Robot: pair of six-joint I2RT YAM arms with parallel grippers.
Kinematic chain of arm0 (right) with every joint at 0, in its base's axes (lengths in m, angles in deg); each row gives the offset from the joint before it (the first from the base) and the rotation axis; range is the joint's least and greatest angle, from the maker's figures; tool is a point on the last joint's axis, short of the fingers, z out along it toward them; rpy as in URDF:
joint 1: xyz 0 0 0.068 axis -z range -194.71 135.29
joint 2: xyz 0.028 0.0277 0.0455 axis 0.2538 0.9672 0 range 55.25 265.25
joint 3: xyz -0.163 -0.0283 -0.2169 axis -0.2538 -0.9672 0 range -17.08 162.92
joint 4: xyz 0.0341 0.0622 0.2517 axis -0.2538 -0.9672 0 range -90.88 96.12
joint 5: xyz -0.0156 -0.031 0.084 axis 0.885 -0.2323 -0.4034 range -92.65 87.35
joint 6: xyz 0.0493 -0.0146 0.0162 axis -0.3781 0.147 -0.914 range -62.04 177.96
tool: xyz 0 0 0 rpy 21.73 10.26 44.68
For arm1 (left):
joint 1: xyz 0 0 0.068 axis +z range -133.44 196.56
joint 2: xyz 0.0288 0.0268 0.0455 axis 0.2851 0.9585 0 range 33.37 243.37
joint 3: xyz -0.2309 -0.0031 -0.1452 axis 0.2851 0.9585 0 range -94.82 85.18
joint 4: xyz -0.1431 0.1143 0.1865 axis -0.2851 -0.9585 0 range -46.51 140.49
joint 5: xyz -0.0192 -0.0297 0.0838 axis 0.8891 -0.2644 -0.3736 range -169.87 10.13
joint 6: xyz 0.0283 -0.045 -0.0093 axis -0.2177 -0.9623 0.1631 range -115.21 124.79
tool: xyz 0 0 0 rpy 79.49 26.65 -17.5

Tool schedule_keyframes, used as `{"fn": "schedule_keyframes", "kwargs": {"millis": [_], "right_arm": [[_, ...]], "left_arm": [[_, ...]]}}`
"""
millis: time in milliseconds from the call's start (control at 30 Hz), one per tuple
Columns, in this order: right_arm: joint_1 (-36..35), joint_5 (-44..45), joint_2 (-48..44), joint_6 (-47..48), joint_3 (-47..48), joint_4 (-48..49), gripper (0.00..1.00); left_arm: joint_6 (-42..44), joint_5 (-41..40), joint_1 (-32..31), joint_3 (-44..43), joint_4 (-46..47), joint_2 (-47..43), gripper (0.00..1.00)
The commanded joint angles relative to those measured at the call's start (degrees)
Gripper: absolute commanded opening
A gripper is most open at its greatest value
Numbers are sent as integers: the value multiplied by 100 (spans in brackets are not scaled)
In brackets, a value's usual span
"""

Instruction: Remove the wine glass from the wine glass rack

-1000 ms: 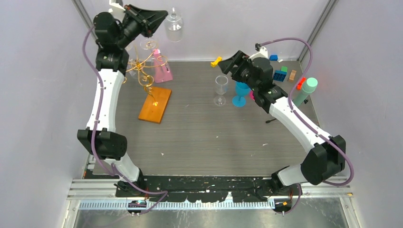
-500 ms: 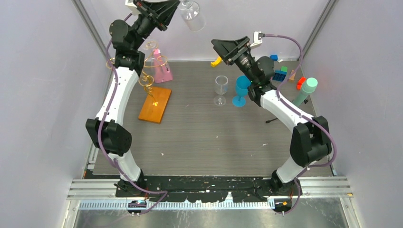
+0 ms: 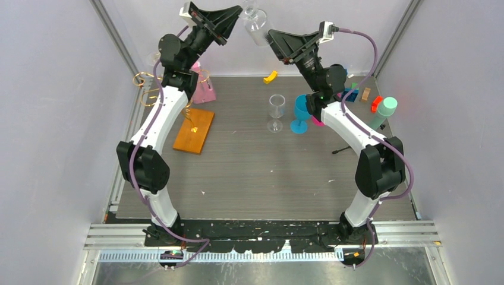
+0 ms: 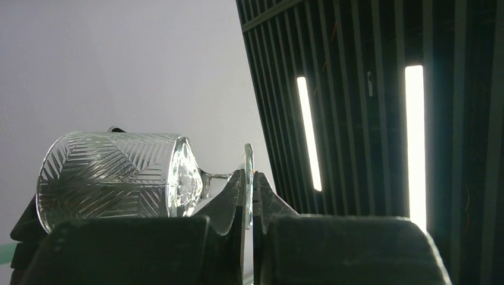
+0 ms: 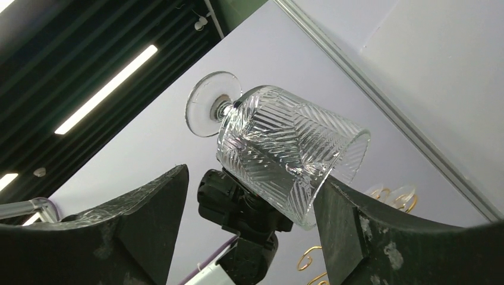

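Note:
The clear cut-pattern wine glass (image 3: pixel 255 28) hangs high in the air, tipped on its side. My left gripper (image 3: pixel 235 18) is shut on it, and the left wrist view shows my left gripper (image 4: pixel 248 181) pinching the wine glass (image 4: pixel 113 178) by its flat foot. My right gripper (image 3: pixel 276 46) faces it from the right, open. In the right wrist view the wine glass (image 5: pixel 285 142) has its rim close to one finger of my right gripper (image 5: pixel 252 178), with nothing gripped. The wine glass rack (image 3: pixel 194 130) stands below on its orange base, its gold arms partly hidden by my left arm.
On the table stand a clear glass (image 3: pixel 276 110) and a blue goblet (image 3: pixel 302 114). A pink object (image 3: pixel 205 90) sits by the rack. Coloured blocks (image 3: pixel 355 92), a mint cylinder (image 3: pixel 385 113) and a yellow piece (image 3: pixel 270 76) lie at the back right. Grey walls close in on three sides.
My left arm has lifted the glass up and to the right, away from the rack. My right arm has swung up toward the glass, its jaws starting to close.

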Motion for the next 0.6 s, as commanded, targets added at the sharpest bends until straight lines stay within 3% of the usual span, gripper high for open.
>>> {"fn": "schedule_keyframes", "kwargs": {"millis": [0, 67, 200, 300, 400, 500, 567], "right_arm": [[-60, -249, 21, -329, 289, 773, 78], [-72, -325, 11, -392, 323, 875, 73], [-70, -360, 13, -486, 373, 1027, 55], [-70, -300, 10, -524, 388, 1075, 28], [-76, -227, 23, -529, 394, 1093, 12], [-71, -166, 17, -510, 403, 1097, 1], [-70, -140, -1, -462, 403, 1087, 0]], "left_arm": [[-854, -416, -108, -42, 893, -19, 0], [-921, -464, -111, 24, 934, -10, 0], [-1020, -543, -118, 194, 995, -27, 0], [-1099, -605, -119, 305, 1069, -35, 0], [-1121, -613, -120, 350, 1098, -43, 0], [-879, -534, -118, 153, 1005, -64, 22], [-659, -398, -117, -42, 853, -63, 36]]}}
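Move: The clear wine glass hangs between the hands, the left fingers shut on its foot. Its middle is about 5 cm right, 4 cm below and 2 cm back of the left hand. From the open right hand it is some 4 cm left, 3 cm up and 1 cm ahead. Far below the right hand, roughly 43 cm, a standing clear glass is 6 cm ahead and 5 cm right, and the blue glass 6 cm ahead and 15 cm right. Right hand backs and rises some 3 cm, pinching the glass's rim; left, easing forward and down, opens at its foot. ##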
